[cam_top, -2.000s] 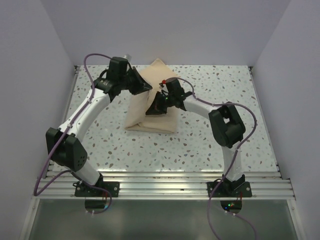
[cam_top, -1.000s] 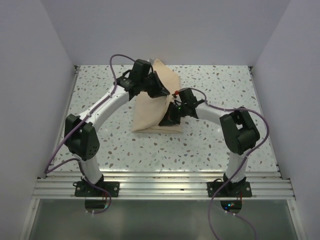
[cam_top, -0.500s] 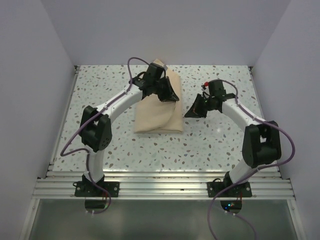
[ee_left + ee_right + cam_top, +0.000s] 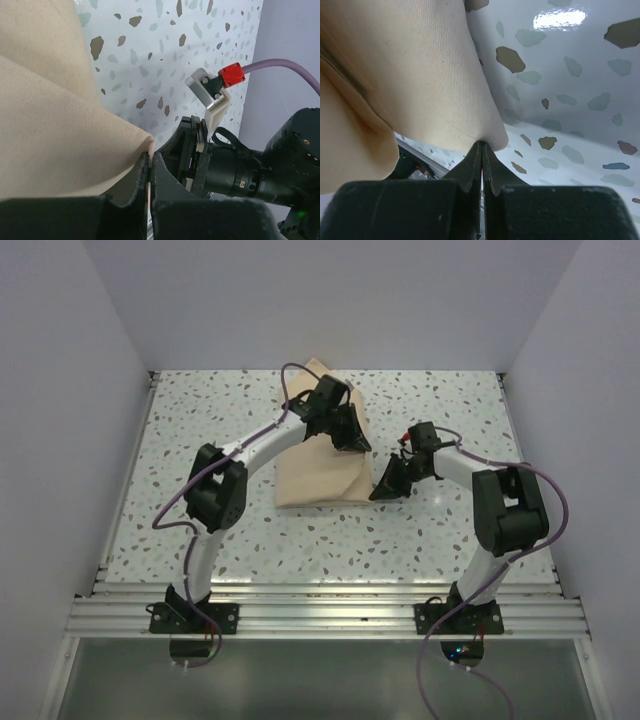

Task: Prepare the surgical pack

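The surgical pack (image 4: 312,472) is a tan cloth bundle lying folded on the middle of the speckled table. My left gripper (image 4: 352,440) sits at its far right edge, shut on a fold of the cloth. In the left wrist view the cloth (image 4: 55,125) ends pinched between the jaws of the left gripper (image 4: 149,156). My right gripper (image 4: 381,490) is at the pack's near right corner. In the right wrist view the cloth (image 4: 420,75) hangs above the table and its corner is pinched at the tips of the right gripper (image 4: 482,146).
The right arm's wrist (image 4: 260,175), with its camera bracket and red plug (image 4: 220,87), sits very close behind my left fingers. Grey walls close the table on three sides. An aluminium rail (image 4: 320,605) runs along the near edge.
The left gripper has moved right and nearer, to the pack's right edge. The right gripper has come down and right from over the pack to its near right corner. The pack has shifted slightly right.
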Robot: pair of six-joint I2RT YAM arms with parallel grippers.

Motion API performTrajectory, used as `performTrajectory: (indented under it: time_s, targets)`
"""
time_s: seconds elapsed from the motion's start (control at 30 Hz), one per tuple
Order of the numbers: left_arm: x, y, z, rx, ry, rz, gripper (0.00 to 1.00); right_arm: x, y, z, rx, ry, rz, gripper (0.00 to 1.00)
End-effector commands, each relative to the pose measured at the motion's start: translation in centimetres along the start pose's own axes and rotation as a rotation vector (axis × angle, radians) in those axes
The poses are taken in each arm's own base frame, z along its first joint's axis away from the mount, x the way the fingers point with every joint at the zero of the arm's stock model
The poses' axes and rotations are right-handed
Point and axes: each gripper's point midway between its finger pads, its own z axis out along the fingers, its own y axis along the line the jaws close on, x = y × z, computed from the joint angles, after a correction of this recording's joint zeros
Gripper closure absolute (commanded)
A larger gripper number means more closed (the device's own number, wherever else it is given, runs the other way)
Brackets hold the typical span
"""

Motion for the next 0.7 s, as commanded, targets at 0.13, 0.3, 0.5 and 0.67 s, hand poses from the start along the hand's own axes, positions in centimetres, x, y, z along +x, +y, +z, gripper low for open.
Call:
performTrajectory:
  time_s: [0.13,0.3,0.5,0.67]
  targets:
    - [-0.2,-2.9,1.6,0.092,0.009,0.065,1.00,0.1,1.3,-0.8,-0.067,-0.015,-0.028,1.00]
    - [0.2,-1.9,2.9,0.085,0.042,0.080,1.00,-0.4,2.1,-2.2,-0.067,-0.042,-0.054,1.00]
    - [-0.4,-1.6,1.7,0.061,0.010,0.139,0.51,-1.9,3.0,-3.9,-0.054,-0.073,-0.089,1.00]
    - [-2.3,-2.0,-1.1,0.059,-0.045,0.183,0.36,-3.5,4.1,-5.4,-0.026,-0.114,-0.138,1.00]
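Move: My left hand still pinches the wrap's flap corner. The pack's right edge, where the flap is going, is nearly straight below it, about 8 cm down and 1 cm right. The pack's near right corner lies some 9 cm back, 9 cm down and level sideways. From my right hand, whose shut tips rest at that near corner (about 1 cm left), the flap corner is roughly 9 cm ahead, level sideways and 8 cm up. I lower the pinched flap corner some 3.5 cm with my left hand, easing about 1 cm to the right, then open the fingers well over half and let it go. Meanwhile my right hand keeps its closed tips at the near right corner; only as the left opens does it come free, rising about 4 cm and going 2.5 cm forward towards the flap corner. ##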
